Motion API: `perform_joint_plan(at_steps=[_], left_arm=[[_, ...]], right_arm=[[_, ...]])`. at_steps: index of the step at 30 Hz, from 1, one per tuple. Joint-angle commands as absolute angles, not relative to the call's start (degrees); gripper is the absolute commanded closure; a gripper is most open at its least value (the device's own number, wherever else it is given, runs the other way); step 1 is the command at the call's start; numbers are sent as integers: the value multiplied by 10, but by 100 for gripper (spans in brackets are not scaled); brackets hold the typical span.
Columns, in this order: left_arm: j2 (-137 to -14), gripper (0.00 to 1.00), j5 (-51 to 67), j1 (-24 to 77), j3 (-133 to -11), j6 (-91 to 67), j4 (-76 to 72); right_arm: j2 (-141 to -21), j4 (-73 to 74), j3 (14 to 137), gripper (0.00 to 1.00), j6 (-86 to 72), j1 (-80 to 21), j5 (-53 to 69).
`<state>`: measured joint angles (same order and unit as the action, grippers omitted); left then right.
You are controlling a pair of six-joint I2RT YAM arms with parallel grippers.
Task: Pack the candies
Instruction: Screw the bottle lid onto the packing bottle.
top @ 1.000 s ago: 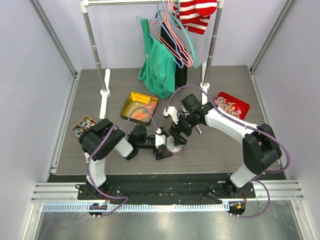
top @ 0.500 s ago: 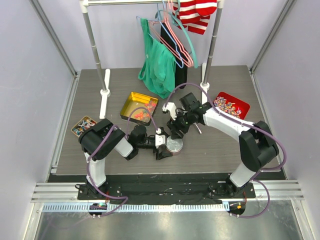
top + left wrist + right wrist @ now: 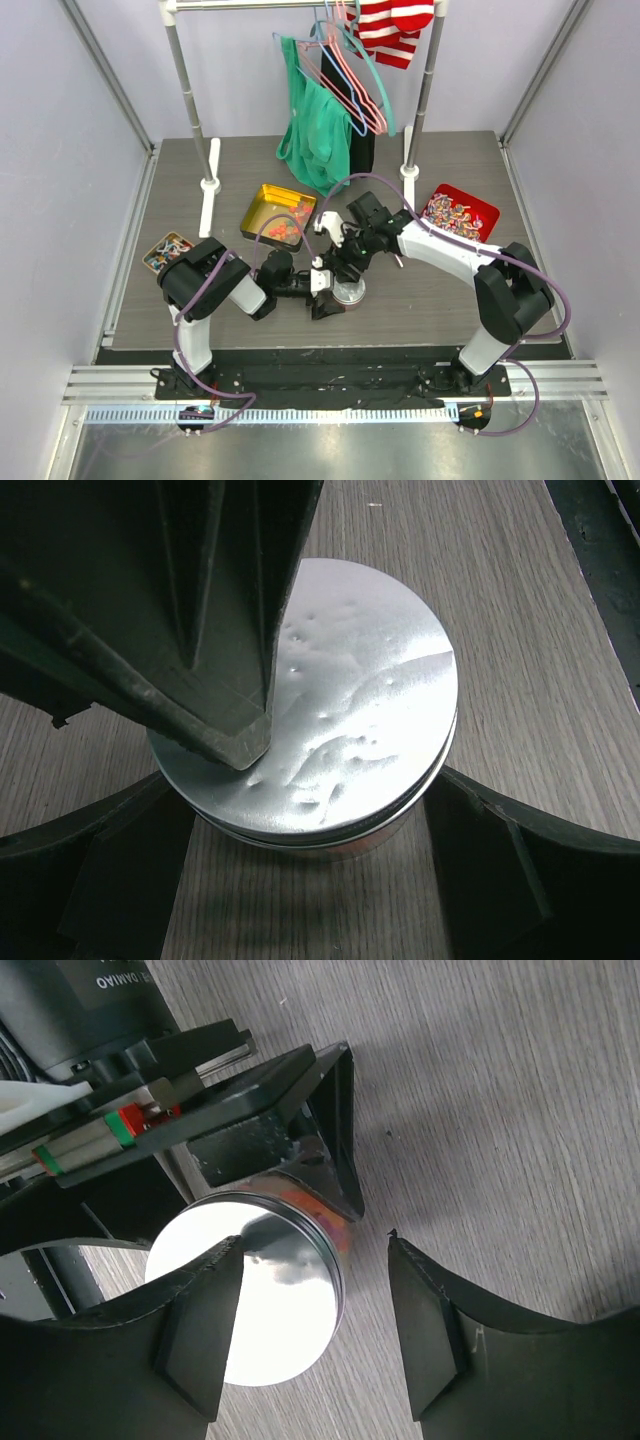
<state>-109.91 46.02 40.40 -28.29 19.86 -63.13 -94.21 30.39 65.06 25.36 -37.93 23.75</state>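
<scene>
A small round jar [image 3: 348, 292] with a silver lid [image 3: 350, 700] stands on the table's near middle. Orange and red candies [image 3: 325, 1212] show through its clear wall. More candies [image 3: 283, 228] lie in the yellow tin [image 3: 262, 205] behind it. My left gripper [image 3: 334, 290] lies low on the table, and its open fingers [image 3: 100, 870] are on either side of the jar. My right gripper [image 3: 345, 266] hangs over the jar from behind, open [image 3: 315, 1250]. One of its fingertips [image 3: 245, 742] rests on the lid, the other is over bare table.
A red tray [image 3: 484, 208] of wrapped sweets sits at the right rear. A small tin [image 3: 165, 250] of wrapped sweets sits at the left edge. A clothes rack stands at the back with a green garment [image 3: 318, 130], hangers and white post bases [image 3: 209, 186].
My right arm has swung a little to the left and its jaws have narrowed. The silver lid still shows. The left arm has not moved.
</scene>
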Motion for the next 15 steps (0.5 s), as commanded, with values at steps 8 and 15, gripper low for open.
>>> perform_joint_plan(at_steps=[8, 15], left_arm=[[-1095, 3, 454, 406, -294, 211, -646], [-1096, 3, 452, 405, -295, 210, -646]], right_arm=[[-921, 306, 664, 62, 265, -376, 227], [-939, 329, 670, 71, 267, -369, 251]])
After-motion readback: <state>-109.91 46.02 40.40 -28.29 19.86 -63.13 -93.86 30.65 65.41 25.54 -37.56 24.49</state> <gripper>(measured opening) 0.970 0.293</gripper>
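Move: The lid sits on top of the packing bottle; its centre is about 3 cm back and 1 cm right of the right hand, roughly 1 cm below, so only its far rim lies between the open fingers. From the left hand, whose jaws straddle the bottle, the lid is about 1 cm right and 4 cm up. From the right hand, the candy tray is some 14 cm ahead and 16 cm left, the red box 14 cm ahead and 25 cm right. Staying almost in place, the right hand narrows its fingers from about two thirds open to less than a third around the lid's far rim, with one fingertip drawing across above the lid face towards that rim. The hand rises barely half a centimetre and the wrist hardly turns. The left hand holds perfectly still, its wide jaws still around the bottle. ##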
